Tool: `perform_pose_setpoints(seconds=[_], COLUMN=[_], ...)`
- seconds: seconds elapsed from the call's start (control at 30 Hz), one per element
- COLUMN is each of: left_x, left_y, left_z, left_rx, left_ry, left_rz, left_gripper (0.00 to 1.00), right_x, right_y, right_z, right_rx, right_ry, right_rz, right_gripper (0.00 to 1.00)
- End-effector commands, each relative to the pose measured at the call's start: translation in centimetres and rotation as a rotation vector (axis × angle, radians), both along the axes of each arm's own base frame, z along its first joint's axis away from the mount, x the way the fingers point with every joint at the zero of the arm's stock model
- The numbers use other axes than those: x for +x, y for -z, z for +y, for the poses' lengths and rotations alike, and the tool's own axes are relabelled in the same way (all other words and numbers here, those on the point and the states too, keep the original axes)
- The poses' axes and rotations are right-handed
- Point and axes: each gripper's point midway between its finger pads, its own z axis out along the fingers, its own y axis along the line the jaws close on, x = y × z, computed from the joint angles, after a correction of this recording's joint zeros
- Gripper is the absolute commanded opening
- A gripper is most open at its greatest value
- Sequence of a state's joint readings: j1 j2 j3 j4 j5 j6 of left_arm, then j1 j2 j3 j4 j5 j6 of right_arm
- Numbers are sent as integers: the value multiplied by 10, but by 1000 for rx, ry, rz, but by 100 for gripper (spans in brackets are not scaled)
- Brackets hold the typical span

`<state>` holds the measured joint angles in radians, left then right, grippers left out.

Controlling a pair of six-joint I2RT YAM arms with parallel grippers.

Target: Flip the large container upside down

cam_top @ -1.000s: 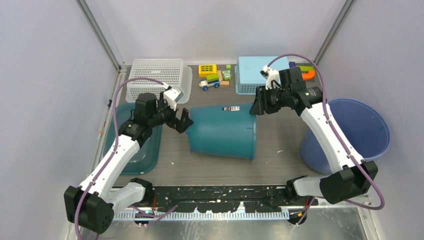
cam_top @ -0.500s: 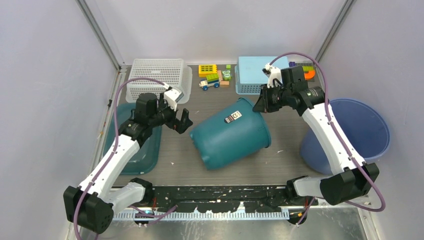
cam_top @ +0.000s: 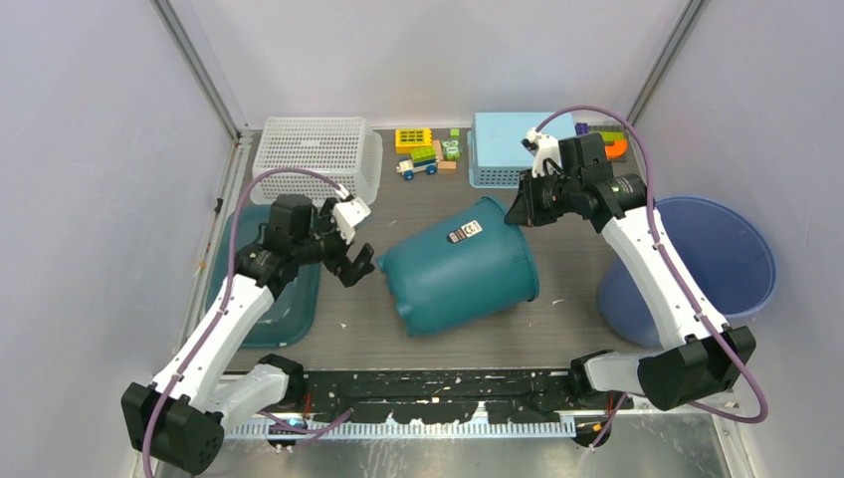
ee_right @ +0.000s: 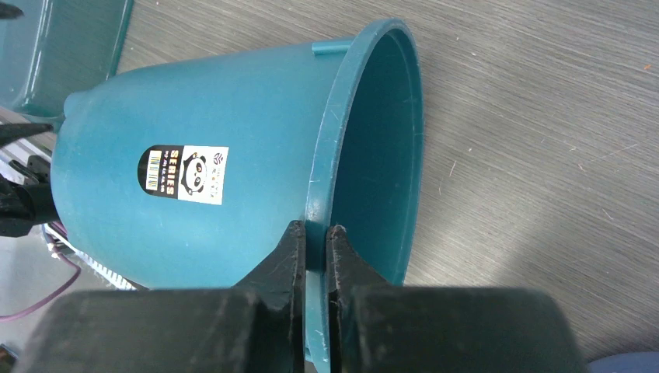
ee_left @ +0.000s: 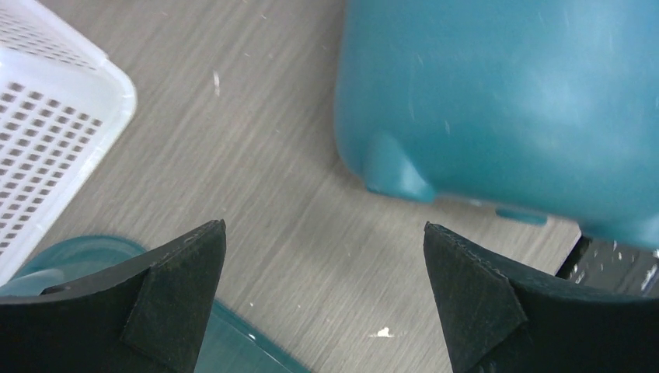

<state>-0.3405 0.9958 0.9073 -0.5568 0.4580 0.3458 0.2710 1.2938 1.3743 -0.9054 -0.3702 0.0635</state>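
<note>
The large container (cam_top: 453,279) is a teal bucket lying on its side in the middle of the table, its mouth facing right and to the back. My right gripper (cam_top: 517,212) is shut on the far upper part of its rim. In the right wrist view the right gripper (ee_right: 315,233) pinches the rim, one finger outside and one inside the large container (ee_right: 194,101). My left gripper (cam_top: 355,261) hangs open just left of the bucket's base, touching nothing. In the left wrist view the left gripper (ee_left: 322,233) frames bare table, with the large container (ee_left: 505,101) ahead of it.
A white mesh basket (cam_top: 314,149) stands at the back left and a light blue basket (cam_top: 498,144) at the back right, with toy blocks (cam_top: 423,151) between them. A teal tub (cam_top: 294,299) lies under my left arm. A big blue round tub (cam_top: 732,259) sits at the right.
My right gripper shut on the bucket's rim and swung the mouth toward the back, turning the bucket on the table. My left gripper moved a little toward the near edge.
</note>
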Motion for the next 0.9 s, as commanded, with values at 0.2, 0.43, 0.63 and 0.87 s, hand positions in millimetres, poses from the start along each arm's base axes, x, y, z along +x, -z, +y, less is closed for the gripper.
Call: perform_pose_setpoints(seconds=[0.2, 0.43, 0.63, 0.87], left_x=[-9, 14, 21, 9], left_y=[41, 43, 44, 43], left_z=[-4, -18, -33, -49], left_rx=[79, 55, 43, 18], left_ry=[174, 141, 147, 222], left_rz=[-75, -144, -149, -117], left_gripper=[97, 92, 84, 72], right_x=[-1, -3, -4, -4], right_y=[9, 10, 12, 15], right_z=[-2, 3, 5, 5], right_rx=[-35, -13, -5, -16], right_ry=[-39, -63, -74, -92], right_rz=[-8, 7, 23, 24], right_gripper=[1, 1, 1, 1])
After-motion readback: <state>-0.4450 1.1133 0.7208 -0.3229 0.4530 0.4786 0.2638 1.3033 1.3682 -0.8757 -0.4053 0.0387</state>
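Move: From the left gripper the large container's middle lies about 17 cm to the right, level in reach and some 7 cm lower; its nearer base knob is only about 5 cm to the right, 2 cm ahead and 8 cm lower. The white basket sits roughly 19 cm ahead and 9 cm left, the teal tray 18 cm left and 3 cm back. From the right gripper, already pinching the rim, the container's middle is about 8 cm left, 8 cm back and 12 cm below. Bring the left gripper down about 7 cm beside the container's base, drawing back a little at first, then forward again and some 3 cm right towards the base knob, turning about 10 degrees clockwise. Begin closing the wide-open fingers to roughly three quarters, one either side of the knob. Keep the right gripper still, its pinch on the rim held. ##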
